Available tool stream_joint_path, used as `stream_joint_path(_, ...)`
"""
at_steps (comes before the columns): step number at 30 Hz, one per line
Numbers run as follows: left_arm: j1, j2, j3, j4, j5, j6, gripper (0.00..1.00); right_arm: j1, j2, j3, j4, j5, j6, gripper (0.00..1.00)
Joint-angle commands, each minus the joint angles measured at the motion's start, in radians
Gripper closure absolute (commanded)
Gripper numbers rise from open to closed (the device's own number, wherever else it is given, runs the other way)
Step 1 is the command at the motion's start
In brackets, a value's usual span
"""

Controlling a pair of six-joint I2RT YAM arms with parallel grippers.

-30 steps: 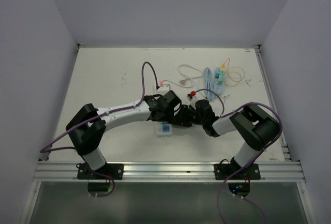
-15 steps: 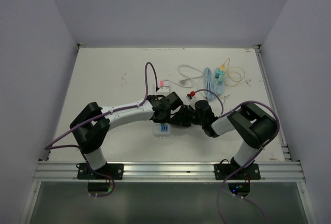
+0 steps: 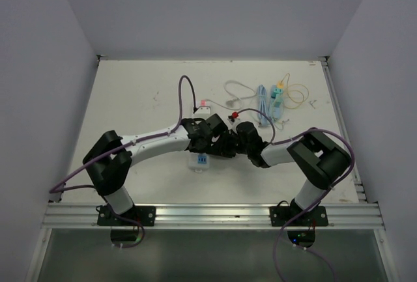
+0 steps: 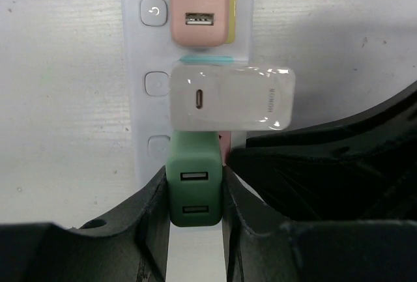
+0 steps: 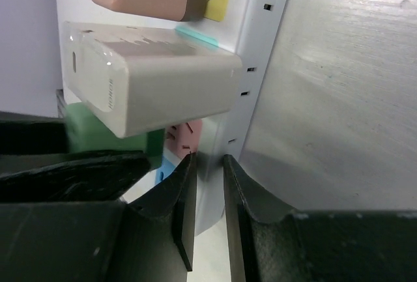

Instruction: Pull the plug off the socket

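Note:
A white power strip, the socket (image 4: 146, 99), lies along the table with three chargers in it. The green USB plug (image 4: 194, 184) sits nearest me, and my left gripper (image 4: 194, 197) is shut on its two sides. Behind it stand a white charger (image 4: 231, 98) and a pink charger (image 4: 199, 5). In the right wrist view my right gripper (image 5: 210, 184) is shut on the socket's side wall (image 5: 260, 47), just below the white charger (image 5: 150, 83). From above, both grippers (image 3: 225, 144) meet over the strip (image 3: 201, 160) and hide most of it.
A bundle of coiled cables and small connectors (image 3: 273, 96) lies at the back right. A red-tipped piece (image 3: 235, 114) sits just behind the right gripper. The left arm's purple cable (image 3: 186, 93) arcs above the strip. White walls close in the table on three sides.
The left jaws narrowed onto the green plug and the right jaws narrowed onto the strip. Both grippers and the strip's near end shifted slightly left.

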Motion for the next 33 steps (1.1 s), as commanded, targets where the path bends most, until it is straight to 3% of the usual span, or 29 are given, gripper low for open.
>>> stream_joint_path(1, -0.012, -0.136, 0.025, 0.093, 0.005, -0.009, 1.0, 0.024, 0.046, 0.004, -0.311, 0.198, -0.083, 0.87)
stream_joint_path(11, -0.01, -0.177, 0.014, 0.065, -0.03, 0.01, 1.0, 0.028, 0.054, 0.012, -0.301, 0.182, -0.084, 0.87)
stream_joint_path(17, 0.066, -0.278, -0.039, 0.047, -0.052, 0.068, 1.0, 0.028, -0.04, -0.022, -0.242, 0.138, -0.109, 0.75)
stream_joint_path(24, 0.371, -0.43, -0.208, 0.228, 0.022, 0.212, 1.0, 0.028, -0.214, -0.033, -0.253, 0.11, -0.164, 0.54)
stream_joint_path(33, 0.704, -0.268, -0.27, 0.561, 0.264, 0.287, 0.99, 0.028, -0.402, -0.048, -0.333, 0.13, -0.219, 0.39)
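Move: The left hand already holds the green plug at its fingertips, still in the power strip. From that hand, the white adapter sits about 5 cm ahead and 1 cm right, the brownish-pink adapter some 9 cm ahead and 1 cm right, and the blue USB block roughly 4 cm back, straight behind and 3 cm lower. From the right hand, at the strip's right side, the plug is about 4 cm left, level fore-and-aft and 2 cm higher. Keeping its pinch on the green plug, the left hand draws it up about 6 cm off the strip while the right fingertips stay against the strip's right side. After a brief pause the left hand carries the plug some 17 cm left and 11 cm forward over bare table, turning counter-clockwise and sinking late; the right fingers open, come free and rise with a slight shift right. ##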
